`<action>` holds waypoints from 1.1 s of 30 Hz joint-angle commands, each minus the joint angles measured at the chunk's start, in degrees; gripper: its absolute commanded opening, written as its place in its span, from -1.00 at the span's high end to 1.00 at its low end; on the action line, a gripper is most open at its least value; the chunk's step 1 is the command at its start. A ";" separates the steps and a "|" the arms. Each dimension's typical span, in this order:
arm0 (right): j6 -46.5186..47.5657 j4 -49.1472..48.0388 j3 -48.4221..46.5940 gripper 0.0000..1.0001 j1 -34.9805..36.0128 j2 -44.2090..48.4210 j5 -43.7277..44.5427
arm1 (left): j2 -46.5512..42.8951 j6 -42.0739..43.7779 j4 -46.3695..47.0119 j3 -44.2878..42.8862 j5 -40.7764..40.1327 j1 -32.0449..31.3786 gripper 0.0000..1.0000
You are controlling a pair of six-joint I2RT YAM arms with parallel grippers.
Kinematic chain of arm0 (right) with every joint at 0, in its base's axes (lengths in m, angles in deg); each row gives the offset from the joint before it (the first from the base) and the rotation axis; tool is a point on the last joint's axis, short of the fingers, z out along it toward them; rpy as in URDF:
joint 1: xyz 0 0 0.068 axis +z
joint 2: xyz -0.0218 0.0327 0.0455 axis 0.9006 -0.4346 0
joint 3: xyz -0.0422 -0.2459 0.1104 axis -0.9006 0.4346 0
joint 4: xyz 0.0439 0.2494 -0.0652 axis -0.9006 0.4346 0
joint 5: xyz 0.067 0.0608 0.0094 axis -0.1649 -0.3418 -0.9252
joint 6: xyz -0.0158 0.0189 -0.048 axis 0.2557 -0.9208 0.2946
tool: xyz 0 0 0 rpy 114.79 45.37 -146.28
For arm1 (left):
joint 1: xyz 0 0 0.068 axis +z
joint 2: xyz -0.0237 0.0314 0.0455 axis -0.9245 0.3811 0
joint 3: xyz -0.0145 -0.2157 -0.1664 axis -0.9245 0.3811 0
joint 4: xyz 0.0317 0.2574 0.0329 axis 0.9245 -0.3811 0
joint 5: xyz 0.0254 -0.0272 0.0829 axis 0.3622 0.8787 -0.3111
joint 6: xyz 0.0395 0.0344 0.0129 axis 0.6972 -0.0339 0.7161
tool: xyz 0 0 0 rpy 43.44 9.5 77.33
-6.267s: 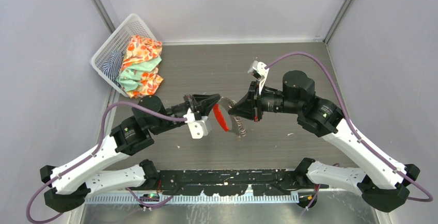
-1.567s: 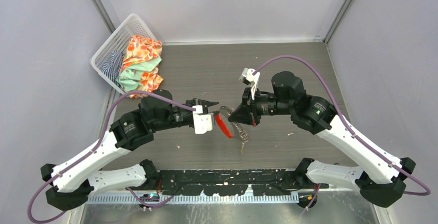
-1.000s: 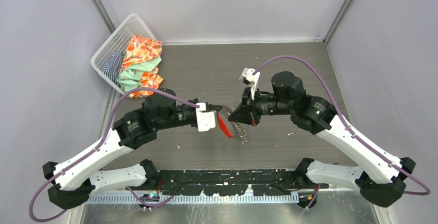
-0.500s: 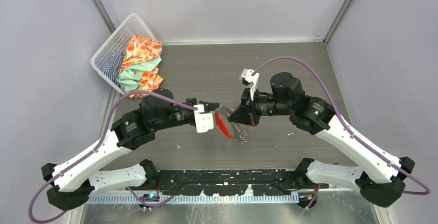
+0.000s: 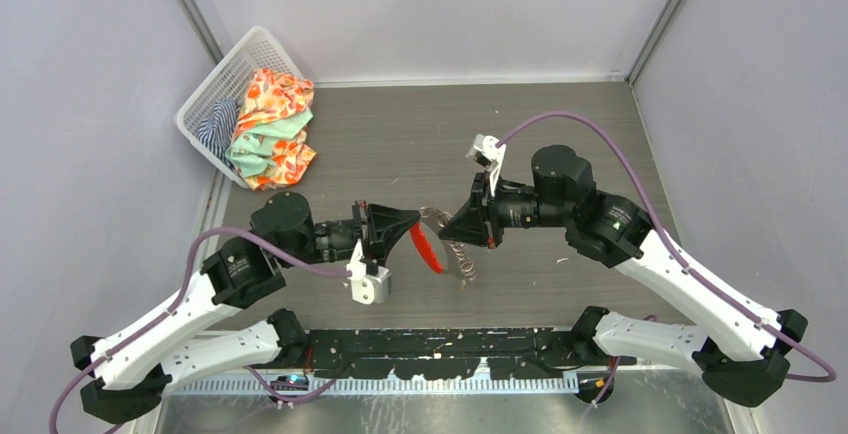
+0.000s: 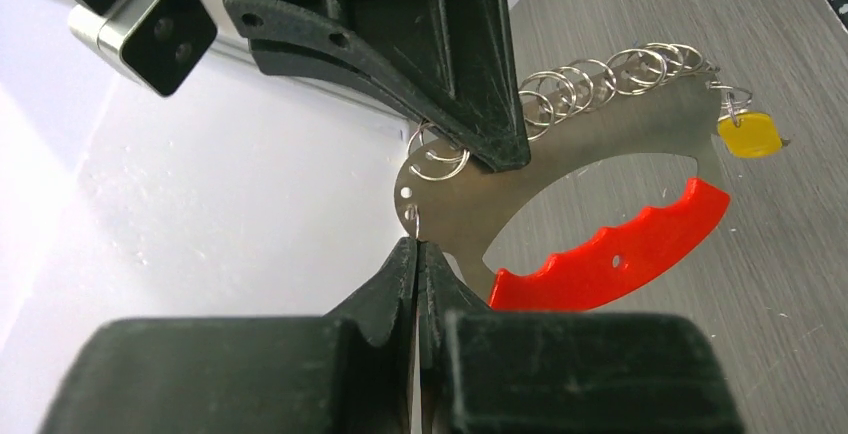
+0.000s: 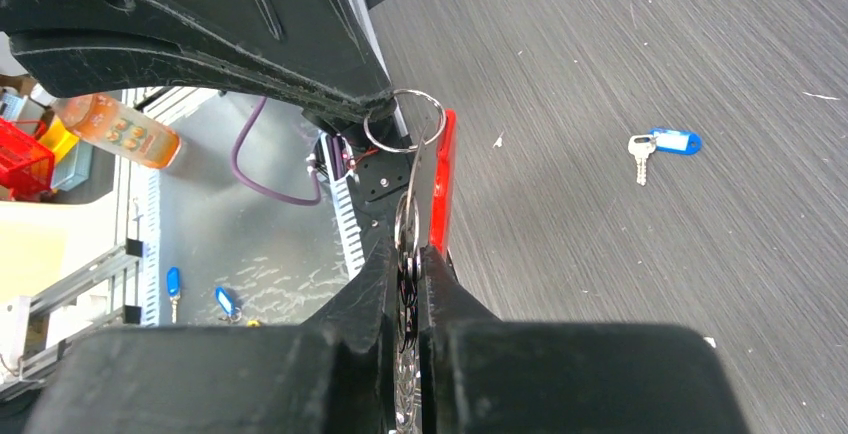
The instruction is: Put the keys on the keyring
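Observation:
The keyring (image 6: 560, 169) is a flat metal plate with a red grip (image 6: 610, 254) and a chain of rings (image 6: 600, 74), held in the air between both arms. A yellow key (image 6: 750, 136) hangs at the chain's end. My right gripper (image 7: 405, 254) is shut on the plate and its rings. My left gripper (image 6: 415, 246) is shut on a small ring (image 7: 403, 119) in the plate's corner hole. From above, the left gripper (image 5: 402, 226) and the right gripper (image 5: 450, 224) face each other with the red grip (image 5: 425, 247) between them. A blue key (image 7: 665, 144) lies on the table.
A white basket (image 5: 215, 89) of coloured cloth (image 5: 270, 129) stands at the back left. Beyond the table's near edge, an orange bottle (image 7: 120, 129) and small blue tags (image 7: 172, 281) are on a grey metal worktop.
My left gripper has shut on the small ring. The left wrist has turned a little and the left arm has drawn back slightly toward its base. The right gripper has barely moved.

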 commanded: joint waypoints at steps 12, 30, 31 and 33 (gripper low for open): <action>2.97 -0.86 -0.58 -0.09 -0.04 2.51 -0.07 | -2.32 9.46 8.92 3.42 6.10 0.17 0.99; 7.72 -19.76 23.00 -0.45 8.10 -0.09 14.28 | -1.57 -16.98 -2.72 1.52 -3.67 11.34 0.09; 8.82 -22.18 23.98 -0.45 10.53 -1.56 15.66 | -1.26 -18.21 -2.72 1.28 -4.82 13.05 0.05; 10.47 -26.78 23.84 -0.46 14.29 -9.54 18.26 | -0.16 -22.35 -1.69 0.72 -5.76 20.40 -0.05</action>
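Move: Both closed hands hold the keyring plate at its upper end, the left pinching a ring. The plate's middle lies about 4 cm back, 3 cm right and 6 cm below the left hand; from the right hand it is 1 cm back, level sideways and 3 cm below. The yellow-tag key hangs about 5 cm back, 6 cm right and 13 cm below the left hand. The blue-tag key lies some 15 cm ahead, 7 cm left and 34 cm below that hand. The right fingers let go of the plate and spread wide while that hand barely shifts; the left at first keeps its pinch on the ring, tipping about 10 degrees. Then the left sinks nearly 5 cm, opens halfway, loses the ring and swings some 4 cm forward and left, as the right, open and empty, dives fast about 15 cm straight down. ##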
